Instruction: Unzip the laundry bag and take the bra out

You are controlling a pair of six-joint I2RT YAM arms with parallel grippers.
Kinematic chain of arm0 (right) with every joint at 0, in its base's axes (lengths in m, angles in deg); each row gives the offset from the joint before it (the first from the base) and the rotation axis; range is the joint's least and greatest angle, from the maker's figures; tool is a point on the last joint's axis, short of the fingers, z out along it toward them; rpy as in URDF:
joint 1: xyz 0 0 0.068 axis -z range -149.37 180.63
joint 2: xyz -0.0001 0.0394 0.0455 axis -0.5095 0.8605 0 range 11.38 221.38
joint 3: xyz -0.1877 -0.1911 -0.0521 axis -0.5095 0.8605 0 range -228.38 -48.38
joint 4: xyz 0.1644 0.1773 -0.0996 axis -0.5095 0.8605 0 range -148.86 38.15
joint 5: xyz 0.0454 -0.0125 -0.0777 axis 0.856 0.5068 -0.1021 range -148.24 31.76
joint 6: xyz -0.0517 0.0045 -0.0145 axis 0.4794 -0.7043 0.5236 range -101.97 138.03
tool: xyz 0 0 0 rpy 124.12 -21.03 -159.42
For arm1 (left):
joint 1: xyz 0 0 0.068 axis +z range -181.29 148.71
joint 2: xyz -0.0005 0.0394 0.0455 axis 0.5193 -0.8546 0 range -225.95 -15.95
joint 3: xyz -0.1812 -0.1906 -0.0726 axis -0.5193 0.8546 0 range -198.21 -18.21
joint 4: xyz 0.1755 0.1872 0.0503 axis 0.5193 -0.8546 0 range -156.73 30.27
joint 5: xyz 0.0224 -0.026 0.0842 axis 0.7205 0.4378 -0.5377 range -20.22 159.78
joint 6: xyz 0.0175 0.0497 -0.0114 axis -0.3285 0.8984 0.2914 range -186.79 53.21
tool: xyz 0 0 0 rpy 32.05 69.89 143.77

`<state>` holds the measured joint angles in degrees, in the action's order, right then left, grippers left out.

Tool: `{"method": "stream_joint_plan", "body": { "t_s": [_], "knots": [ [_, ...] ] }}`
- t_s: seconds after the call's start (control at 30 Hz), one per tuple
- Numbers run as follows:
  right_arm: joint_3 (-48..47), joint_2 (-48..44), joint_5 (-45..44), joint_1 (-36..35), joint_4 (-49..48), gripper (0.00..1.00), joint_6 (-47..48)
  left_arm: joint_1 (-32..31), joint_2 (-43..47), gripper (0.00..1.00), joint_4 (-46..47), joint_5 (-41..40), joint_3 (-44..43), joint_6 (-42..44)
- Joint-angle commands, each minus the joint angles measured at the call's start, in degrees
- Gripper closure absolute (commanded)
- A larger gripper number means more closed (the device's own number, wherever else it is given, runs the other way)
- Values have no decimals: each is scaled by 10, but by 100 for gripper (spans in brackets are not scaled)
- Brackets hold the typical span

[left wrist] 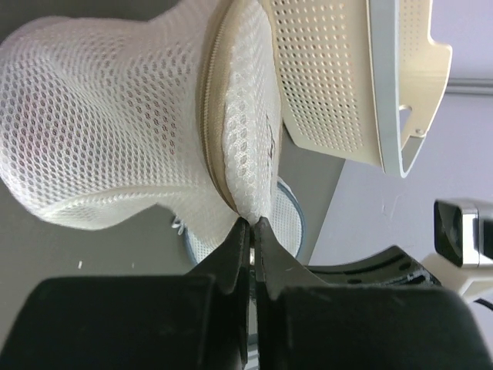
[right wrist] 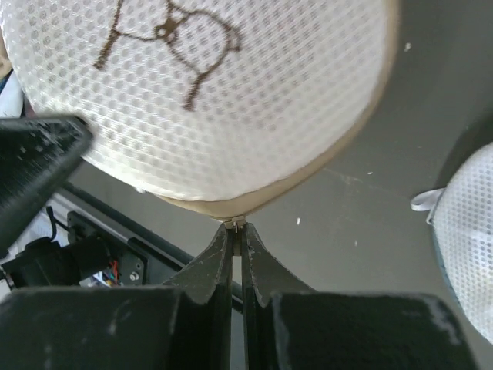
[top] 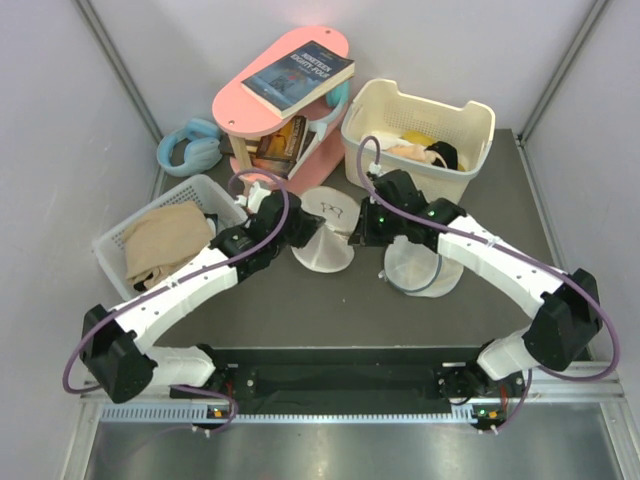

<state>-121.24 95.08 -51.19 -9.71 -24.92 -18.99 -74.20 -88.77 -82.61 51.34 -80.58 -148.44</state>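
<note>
The laundry bag, a round cream mesh dome with a small black bra drawing on its face, is held up between both grippers at mid-table. My left gripper is shut on a fold of its mesh beside the beige zipper band. My right gripper is shut on the small metal zipper pull at the bag's beige rim. In the right wrist view the bag fills the top. The bra is visible.
A second round white mesh bag lies under my right arm. A cream basket of clothes stands at the back right. At the left is a white basket with beige cloth. Behind are a pink shelf with books and blue headphones.
</note>
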Motion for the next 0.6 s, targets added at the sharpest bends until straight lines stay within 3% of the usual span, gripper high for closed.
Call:
{"method": "stream_joint_plan", "body": {
  "t_s": [0.0,0.33,0.43,0.47,0.5,0.53,0.57],
  "knots": [
    [39,-42,-13,41,-12,100,22,56,22,100,70,80,23,61],
    [38,-66,18,61,-20,100,44,90,-114,100,178,293,-41,212],
    [32,-72,19,53,-21,100,55,100,-145,100,184,289,-56,253],
    [32,-72,21,49,-26,100,55,108,-150,91,176,281,-60,257],
    [35,-66,25,48,-31,100,55,111,-152,76,146,277,-69,261],
    [37,-61,34,47,-35,100,53,112,-152,46,132,271,-71,265],
    [42,-56,39,42,-49,100,49,112,-148,32,120,261,-72,265]
  ]
}}
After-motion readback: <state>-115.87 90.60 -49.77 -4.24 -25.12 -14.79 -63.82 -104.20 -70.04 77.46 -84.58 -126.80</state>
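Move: The laundry bag's zipper pull hangs at the rim right by my left fingertips, about 2 cm to their right and a touch lower. My right hand pinches the rim; the pull is roughly 5 cm to its left and 2 cm ahead. From my left hand, the blue-rimmed bag lies some 27 cm right, 11 cm back and 13 cm lower, and the cream basket 25 cm right, 21 cm ahead and a little lower. Keeping its pinch on the tan zipper rim, my right hand draws the laundry bag about 4 cm to the right. My left, still shut at the rim, gives a small tug left, then swings forward, down and to the right, some 7 cm in all, turning over 20 degrees clockwise and opening at the end, its spread fingers coming close around the pull. ##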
